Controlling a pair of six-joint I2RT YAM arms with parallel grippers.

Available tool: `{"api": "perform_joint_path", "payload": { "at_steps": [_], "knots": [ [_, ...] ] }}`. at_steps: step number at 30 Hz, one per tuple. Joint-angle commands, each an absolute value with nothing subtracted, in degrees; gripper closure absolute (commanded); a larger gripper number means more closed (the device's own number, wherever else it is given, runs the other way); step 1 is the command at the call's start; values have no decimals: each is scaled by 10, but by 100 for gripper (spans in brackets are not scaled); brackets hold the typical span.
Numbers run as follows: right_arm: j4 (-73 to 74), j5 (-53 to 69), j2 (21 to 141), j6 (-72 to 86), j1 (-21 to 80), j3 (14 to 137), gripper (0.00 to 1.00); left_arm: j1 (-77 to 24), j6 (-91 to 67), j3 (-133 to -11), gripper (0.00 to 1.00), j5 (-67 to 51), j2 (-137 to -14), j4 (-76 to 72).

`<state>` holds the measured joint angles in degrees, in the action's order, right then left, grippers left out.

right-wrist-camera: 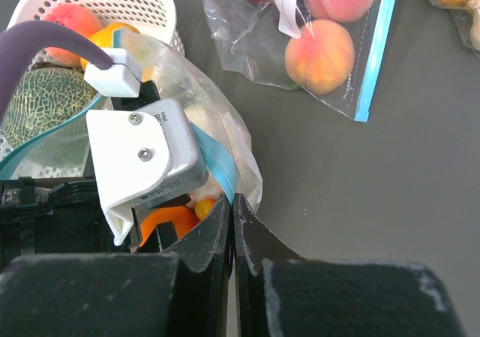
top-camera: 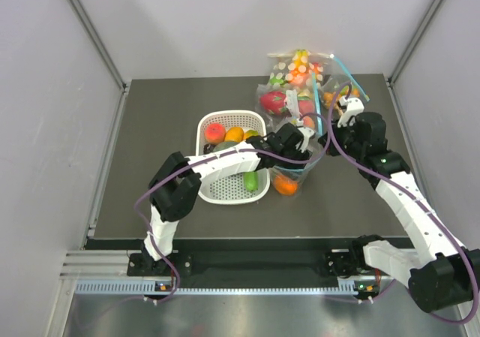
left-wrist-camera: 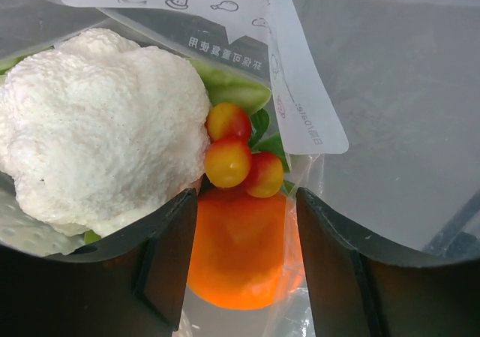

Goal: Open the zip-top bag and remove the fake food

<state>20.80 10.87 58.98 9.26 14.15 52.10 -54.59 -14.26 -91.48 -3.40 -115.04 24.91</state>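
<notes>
The clear zip-top bag [top-camera: 306, 163] stands open right of the basket, its light-blue zip strip [right-wrist-camera: 217, 164] at the mouth. My right gripper [right-wrist-camera: 233, 200] is shut on that rim, holding it up [top-camera: 335, 132]. My left gripper [left-wrist-camera: 244, 202] reaches down inside the bag, and its fingers [left-wrist-camera: 169, 254] are spread on either side of the round orange fruit [left-wrist-camera: 244, 251], with bag film against the right finger. Deeper in the bag lie a white cauliflower piece [left-wrist-camera: 97, 127], a cluster of small red-yellow tomatoes [left-wrist-camera: 234, 157] and a green vegetable [left-wrist-camera: 232, 89]. From above, the orange fruit [top-camera: 285, 185] shows at the bag's bottom.
A white basket [top-camera: 225, 121] left of the bag holds a peach [top-camera: 216, 133], an orange piece and a grey-green melon [right-wrist-camera: 45, 100]; a green piece [top-camera: 250, 181] lies at its near right corner. Other clear bags of toy fruit [right-wrist-camera: 330, 44] lie at the table's back right.
</notes>
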Motion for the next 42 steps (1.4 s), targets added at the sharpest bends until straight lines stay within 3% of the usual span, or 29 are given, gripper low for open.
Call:
{"api": "perform_joint_path", "payload": {
  "at_steps": [1, 13, 17, 21, 25, 42],
  "knots": [
    [189, 116, 577, 97, 152, 521, 100, -547, -160, -907, 39, -33, -1158, 210],
    [191, 116, 578, 94, 152, 519, 100, -547, -170, -915, 37, -7, -1191, 176],
    [189, 116, 577, 94, 152, 518, 100, -547, -171, -915, 51, -5, -1198, 170],
    [187, 116, 579, 94, 152, 516, 100, -547, -166, -915, 80, 9, -1201, 171],
    [189, 115, 580, 92, 153, 516, 100, -546, -160, -921, 100, 15, -1189, 205],
    [189, 96, 594, 89, 152, 520, 100, -546, -155, -896, 100, 3, -1030, 209]
  ]
}}
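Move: Deep in the open bag, the left hand's spread fingers have the small cherry tomatoes just off their tips, about 2 cm ahead, 2 cm right and 3 cm below. The orange sits 3 cm back, 2 cm left and 4 cm lower than the hand; the cauliflower is some 4 cm ahead, 4 cm left and 3 cm below. From the right hand, the tomatoes are about 2 cm back, 5 cm left and 14 cm below. Easing the still-open left fingers forward, down and a little right into the bag, some 3 cm in all, towards the cherry tomatoes, then shutting them completely with nothing seen caught. The closed hand eases back left, then climbs quickly by about 9 cm, tilting slightly, away from the tomatoes. Meanwhile the right hand keeps its pinch on the bag's zip edge, nearly still. ##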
